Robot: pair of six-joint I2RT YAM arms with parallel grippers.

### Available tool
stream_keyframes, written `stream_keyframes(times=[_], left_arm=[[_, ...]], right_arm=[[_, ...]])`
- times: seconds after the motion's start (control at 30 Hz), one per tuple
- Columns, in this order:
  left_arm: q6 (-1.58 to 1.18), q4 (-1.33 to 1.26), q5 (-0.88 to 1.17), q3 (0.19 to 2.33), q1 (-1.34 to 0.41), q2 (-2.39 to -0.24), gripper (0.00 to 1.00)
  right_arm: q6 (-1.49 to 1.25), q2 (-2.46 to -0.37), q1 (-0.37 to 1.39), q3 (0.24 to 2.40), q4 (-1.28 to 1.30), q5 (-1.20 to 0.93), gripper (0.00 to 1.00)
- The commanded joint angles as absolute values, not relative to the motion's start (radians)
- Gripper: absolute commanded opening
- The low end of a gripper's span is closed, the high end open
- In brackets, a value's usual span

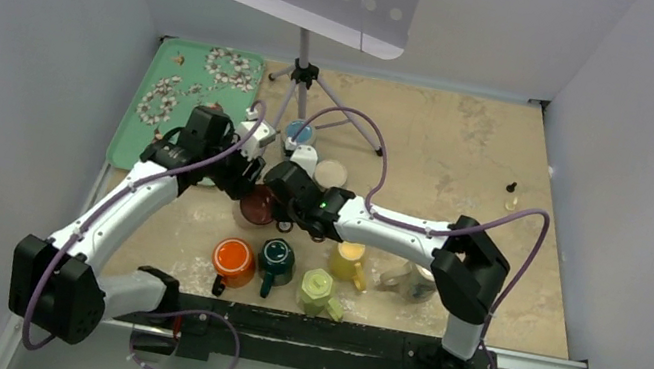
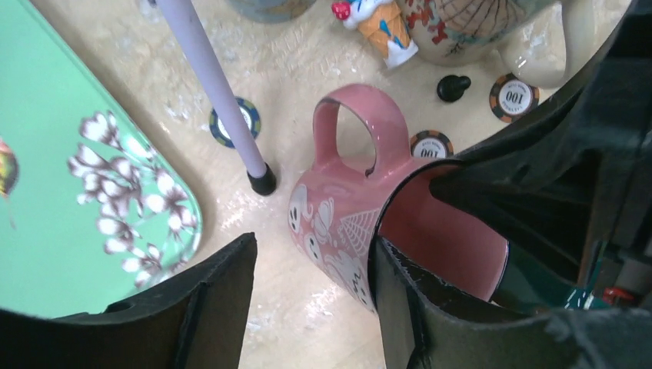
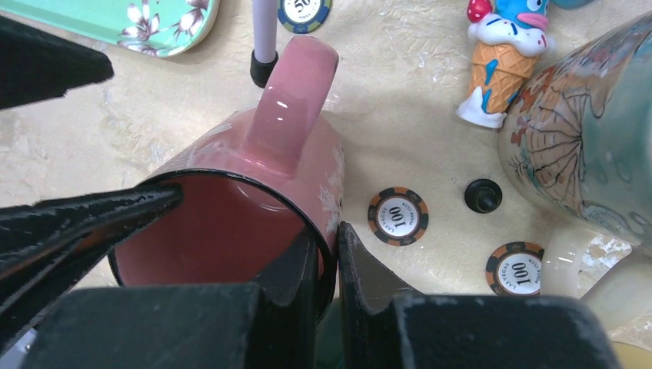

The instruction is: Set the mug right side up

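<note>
The pink mug [image 1: 256, 205] with white ghost prints sits low over the table's middle, its mouth facing up toward the wrist cameras. In the right wrist view the mug [image 3: 300, 146] shows its handle pointing away. My right gripper [image 3: 328, 231] is shut on the rim wall, one finger inside and one outside. In the left wrist view the mug [image 2: 338, 207] lies against the right finger. My left gripper [image 2: 314, 242] is open: its right finger is at the rim, and its left finger stands clear of the mug's side. Both grippers meet at the mug [image 1: 247, 186] [image 1: 290, 211].
A green flowered tray [image 1: 135, 125] lies at the back left. A tripod leg [image 2: 207, 77] ends just beyond the mug. Poker chips [image 3: 397, 216], an ice-cream figurine [image 3: 500, 61] and a patterned mug [image 3: 584, 138] lie close by. Several mugs [image 1: 276, 259] line the near edge.
</note>
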State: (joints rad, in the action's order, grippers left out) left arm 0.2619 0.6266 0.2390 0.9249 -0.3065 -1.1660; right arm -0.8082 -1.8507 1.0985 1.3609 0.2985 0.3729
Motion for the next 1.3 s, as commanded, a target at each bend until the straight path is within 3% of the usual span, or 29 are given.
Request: stream_keyframes(times=[0.0,0.23,0.37,0.43,0.47,0.53,0.57,0.7,0.8,0.9,1.03,1.27], left_arm=[[0.244,0.632,0.326,0.85,-0.272,-1.087,0.61],[0.26,0.583,0.18,0.812,-0.34,-1.11,0.61],[0.334,0.592,0.039,0.779,-0.398,-1.17,0.55],[0.353,0.577,0.017,0.755,-0.399,-1.174,0.46],[0.356,0.578,0.016,0.755,-0.399,-1.174,0.36],[0.345,0.607,0.033,0.782,-0.399,-1.175,0.06],[0.325,0.631,0.047,0.806,-0.398,-1.172,0.0],[0.283,0.738,0.074,0.909,-0.374,-1.131,0.0],[0.274,0.873,0.126,1.019,-0.312,-1.137,0.0],[0.279,0.961,0.135,1.083,-0.258,-1.128,0.0],[0.264,0.95,0.131,1.132,-0.147,-1.136,0.0],[0.189,0.837,0.112,1.322,0.102,-1.365,0.0]], right_arm=[[-0.846,-1.75,1.089,1.366,0.175,0.376,0.0],[-0.838,-1.774,1.089,1.401,0.196,0.389,0.0],[-0.839,-1.762,1.089,1.414,0.198,0.39,0.0],[-0.839,-1.746,1.089,1.416,0.198,0.393,0.0],[-0.839,-1.738,1.089,1.416,0.2,0.39,0.0],[-0.835,-1.722,1.089,1.421,0.209,0.381,0.0],[-0.832,-1.711,1.089,1.425,0.216,0.38,0.03],[-0.794,-1.658,1.089,1.431,0.221,0.353,0.53],[-0.78,-1.602,1.094,1.436,0.272,0.343,0.75],[-0.76,-1.519,1.099,1.384,0.294,0.34,0.81],[-0.727,-1.386,1.099,1.287,0.26,0.313,0.83],[-0.694,-1.278,1.098,1.173,0.257,0.29,0.84]])
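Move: The pink mug, its mouth up and its near-right rim in the right hand's pinch, has its middle about 4 cm to the left hand's right, 2 cm ahead and 7 below. From that hand the orange mug stands some 11 cm back and 1 left, the tray's middle some 21 ahead and 15 left. From the right hand, the pink mug's middle is about 4 cm left, 1 ahead and 4 below; the beige mug is 9 right and 8 ahead. The left fingers shut on the pink mug's left rim, one inside and one outside, after the hand backs off 2 cm, sinks about 3 and comes forward again; the right hand keeps its pinch meanwhile. Then the right fingers open wide and that hand climbs off about 20 cm, drifting right and tipping up, while the left lifts the mug some 5 cm and swings it left, turning counter-clockwise. ##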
